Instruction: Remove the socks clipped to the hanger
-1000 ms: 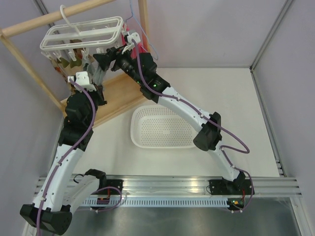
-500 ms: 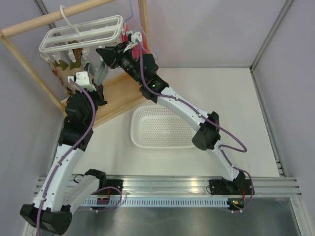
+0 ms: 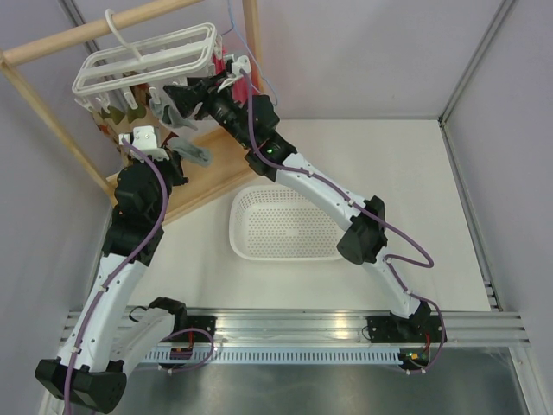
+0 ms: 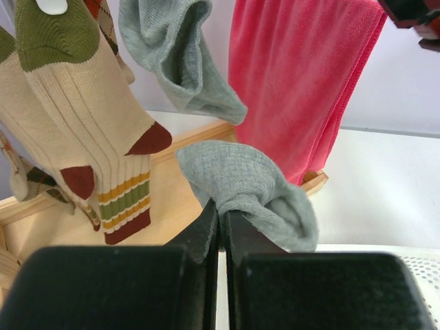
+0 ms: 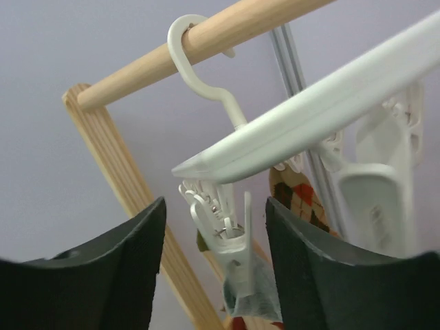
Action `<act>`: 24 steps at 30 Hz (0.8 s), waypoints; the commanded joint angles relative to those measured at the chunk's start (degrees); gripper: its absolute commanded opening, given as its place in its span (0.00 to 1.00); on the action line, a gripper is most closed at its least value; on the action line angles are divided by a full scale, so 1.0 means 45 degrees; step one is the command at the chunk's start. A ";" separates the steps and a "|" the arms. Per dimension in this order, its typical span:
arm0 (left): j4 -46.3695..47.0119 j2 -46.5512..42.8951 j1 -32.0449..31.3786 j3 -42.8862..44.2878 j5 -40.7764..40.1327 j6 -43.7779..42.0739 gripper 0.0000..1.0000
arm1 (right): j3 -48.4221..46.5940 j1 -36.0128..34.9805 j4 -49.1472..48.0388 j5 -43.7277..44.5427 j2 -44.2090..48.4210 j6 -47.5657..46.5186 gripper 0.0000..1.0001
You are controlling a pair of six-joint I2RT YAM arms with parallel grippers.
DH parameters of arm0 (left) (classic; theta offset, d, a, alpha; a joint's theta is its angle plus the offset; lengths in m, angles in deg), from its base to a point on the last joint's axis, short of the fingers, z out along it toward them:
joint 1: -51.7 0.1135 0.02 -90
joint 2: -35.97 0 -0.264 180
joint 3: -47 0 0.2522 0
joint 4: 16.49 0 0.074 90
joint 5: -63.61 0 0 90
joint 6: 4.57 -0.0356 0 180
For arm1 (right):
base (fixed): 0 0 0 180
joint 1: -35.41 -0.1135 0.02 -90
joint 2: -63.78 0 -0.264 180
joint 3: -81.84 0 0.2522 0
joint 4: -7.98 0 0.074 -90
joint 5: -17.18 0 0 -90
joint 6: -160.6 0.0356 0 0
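Note:
The white hanger (image 3: 147, 60) hooks over a wooden rail, its frame (image 5: 309, 117) crossing the right wrist view. My right gripper (image 5: 215, 206) is open, one finger on each side of a white clip (image 5: 234, 254) without touching it; the clip is empty. An argyle sock (image 5: 295, 196) hangs behind it. My left gripper (image 4: 223, 216) is shut on a grey sock (image 4: 247, 185), which sags below the hanger over the rack's board (image 3: 197, 156). Another grey sock (image 4: 179, 55) and a tan ribbed sock (image 4: 75, 130) hang clipped above.
A red cloth (image 4: 295, 82) hangs right of the socks, near a thin blue wire hanger (image 3: 232, 22). The wooden rack's base board (image 3: 216, 173) lies under the hanger. A white mesh basket (image 3: 285, 256) sits on the table in front of it.
The right gripper has risen to the hanger's near edge and its jaws have narrowed around a clip. The grey sock in the left gripper has dropped lower and now sags from it.

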 commanded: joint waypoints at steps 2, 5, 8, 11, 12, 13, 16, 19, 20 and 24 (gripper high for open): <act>0.0256 -0.0140 0.0089 -0.0122 0.0241 0.0295 0.02 | 0.0551 -0.0194 -0.0325 -0.0053 0.0635 -0.0731 0.77; 0.0256 -0.0160 0.0089 -0.0142 0.0241 0.0295 0.02 | 0.1623 -0.0409 -0.0070 0.0394 0.1220 -0.1378 0.91; 0.0237 -0.0179 0.0089 -0.0122 0.0241 0.0333 0.02 | 0.3632 -0.0623 -0.0517 0.0921 0.2195 -0.1926 0.96; 0.0159 -0.0101 0.0089 -0.0103 -0.0031 0.0450 0.02 | 0.5995 -0.0819 -0.0987 0.1740 0.3484 -0.2667 0.98; 0.0042 -0.0101 0.0089 -0.0064 -0.0090 0.0490 0.02 | 0.6601 -0.0935 -0.1084 0.1977 0.4222 -0.2862 0.98; 0.0003 -0.0082 0.0089 -0.0064 -0.0129 0.0567 0.02 | 0.7844 -0.0995 -0.1259 0.2172 0.4597 -0.3270 0.98; -0.0056 -0.0160 0.0089 -0.0103 -0.0130 0.0665 0.02 | 1.0247 -0.1210 -0.1262 0.3012 0.6198 -0.3955 0.98; -0.0173 -0.0199 0.0089 -0.0122 -0.0169 0.0821 0.02 | 1.2591 -0.1327 -0.0717 0.4025 0.7819 -0.4211 0.98; -0.0212 -0.0180 0.0089 -0.0142 -0.0053 0.0861 0.02 | 1.3183 -0.1308 -0.0560 0.4300 0.8229 -0.4231 0.98; -0.0213 0.0053 0.0069 -0.0142 0.0202 0.0881 0.02 | 1.5782 -0.1289 0.0785 0.6309 1.0531 -0.4115 0.98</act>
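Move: The freed grey sock, already pinched in the left gripper, has its middle some 5 cm ahead of that hand and 4 cm to its right. From the right hand it lies about 13 cm below, 4 cm back and 2 cm right. The emptied clip is about 1 cm ahead, left and above; the hanging grey sock about 3 cm left, 1 cm ahead, 7 cm below; the pink cloth some 13 cm right, 1 cm ahead, 12 cm below. The right gripper spreads wide and withdraws from the clip, about 14 cm down, 12 right and 8 back. ##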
